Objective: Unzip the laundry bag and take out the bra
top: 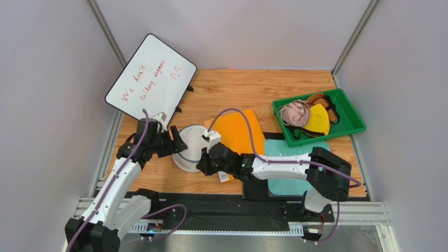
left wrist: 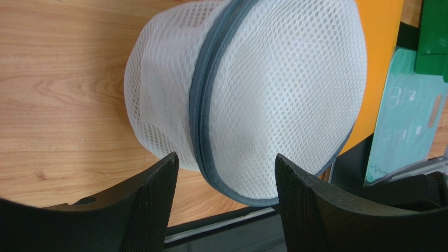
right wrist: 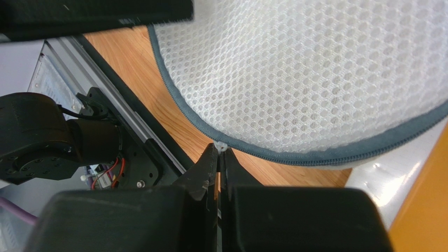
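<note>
The laundry bag (top: 190, 146) is a round white mesh drum with a grey zipper rim, standing tilted on the wood near the table's front left. My left gripper (top: 177, 143) is open, and the bag's zipper rim (left wrist: 202, 121) sits between its fingertips (left wrist: 169, 167). My right gripper (top: 202, 164) is at the bag's near edge, shut on the small white zipper pull (right wrist: 221, 147). The zipper line (right wrist: 294, 157) looks closed along the rim. No mustard-brown bra shows through the mesh; it is in the green tray.
A whiteboard (top: 150, 79) leans at the back left. An orange sheet (top: 239, 131) and a teal mat (top: 286, 152) lie right of the bag. A green tray (top: 349, 111) at the right holds pink, yellow and brown garments. The black rail (right wrist: 131, 131) runs along the table's front edge.
</note>
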You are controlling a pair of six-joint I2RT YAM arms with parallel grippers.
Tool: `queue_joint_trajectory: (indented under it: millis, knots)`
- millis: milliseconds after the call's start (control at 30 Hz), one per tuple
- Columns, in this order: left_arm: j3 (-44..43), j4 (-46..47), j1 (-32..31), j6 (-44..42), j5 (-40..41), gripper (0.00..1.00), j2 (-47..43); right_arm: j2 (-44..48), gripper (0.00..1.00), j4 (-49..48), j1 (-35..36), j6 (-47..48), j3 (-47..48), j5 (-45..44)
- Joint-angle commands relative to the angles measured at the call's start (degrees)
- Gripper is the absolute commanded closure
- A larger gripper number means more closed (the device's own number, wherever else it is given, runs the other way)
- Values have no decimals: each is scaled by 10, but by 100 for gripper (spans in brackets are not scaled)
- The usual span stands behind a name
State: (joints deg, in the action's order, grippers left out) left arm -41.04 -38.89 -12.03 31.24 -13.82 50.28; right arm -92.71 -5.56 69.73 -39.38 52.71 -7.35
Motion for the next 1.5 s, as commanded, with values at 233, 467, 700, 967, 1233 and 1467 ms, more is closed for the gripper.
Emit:
queue_joint_trajectory:
  millis: [233, 467, 700, 967, 1233, 1467]
  knots:
    - [56, 1, -40, 66, -2, 28, -68, -46, 100, -41, 27, -11, 77, 32]
    - [55, 22, -42, 77, -2, 39, -69, -58, 100, -40, 39, -11, 92, 37]
    - [62, 33, -42, 81, 2, 80, -62, -54, 100, -38, 40, -10, 89, 37]
    - [42, 33, -42, 63, 20, 100, -35, -44, 100, -36, 41, -10, 71, 27]
    - [9, 22, -42, 39, 36, 100, 0, -25, 100, -27, 39, -10, 36, 7]
    - [-7, 16, -42, 19, 38, 100, 16, 9, 100, -9, 37, 1, 0, -22]
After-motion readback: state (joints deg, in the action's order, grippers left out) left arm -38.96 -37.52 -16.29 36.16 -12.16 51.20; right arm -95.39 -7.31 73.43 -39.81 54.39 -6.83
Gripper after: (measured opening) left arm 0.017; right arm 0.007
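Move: The bag's teal zip edge runs between the left hand's open fingers, to be gripped about 2 cm back, 2 cm right and 2 cm below it. From this hand, the laundry bag's middle is some 4 cm right, 1 cm ahead and 6 cm below; the held zip pull is about 6 cm back, 8 cm right and 4 cm below. From the right hand, already shut on that pull, the zip edge grip spot lies about 4 cm ahead, 6 cm left and 2 cm above. The left fingers close from wide open and pinch the zip edge, after the hand dips about 3 cm back and 2 cm down and edges right; it then draws forward by about 2 cm with the edge held. The right hand keeps its shut grip on the zip pull, swings some 5 cm left and 3 cm back, rising slightly, pauses, then goes about 2.5 cm back to the right and down. ##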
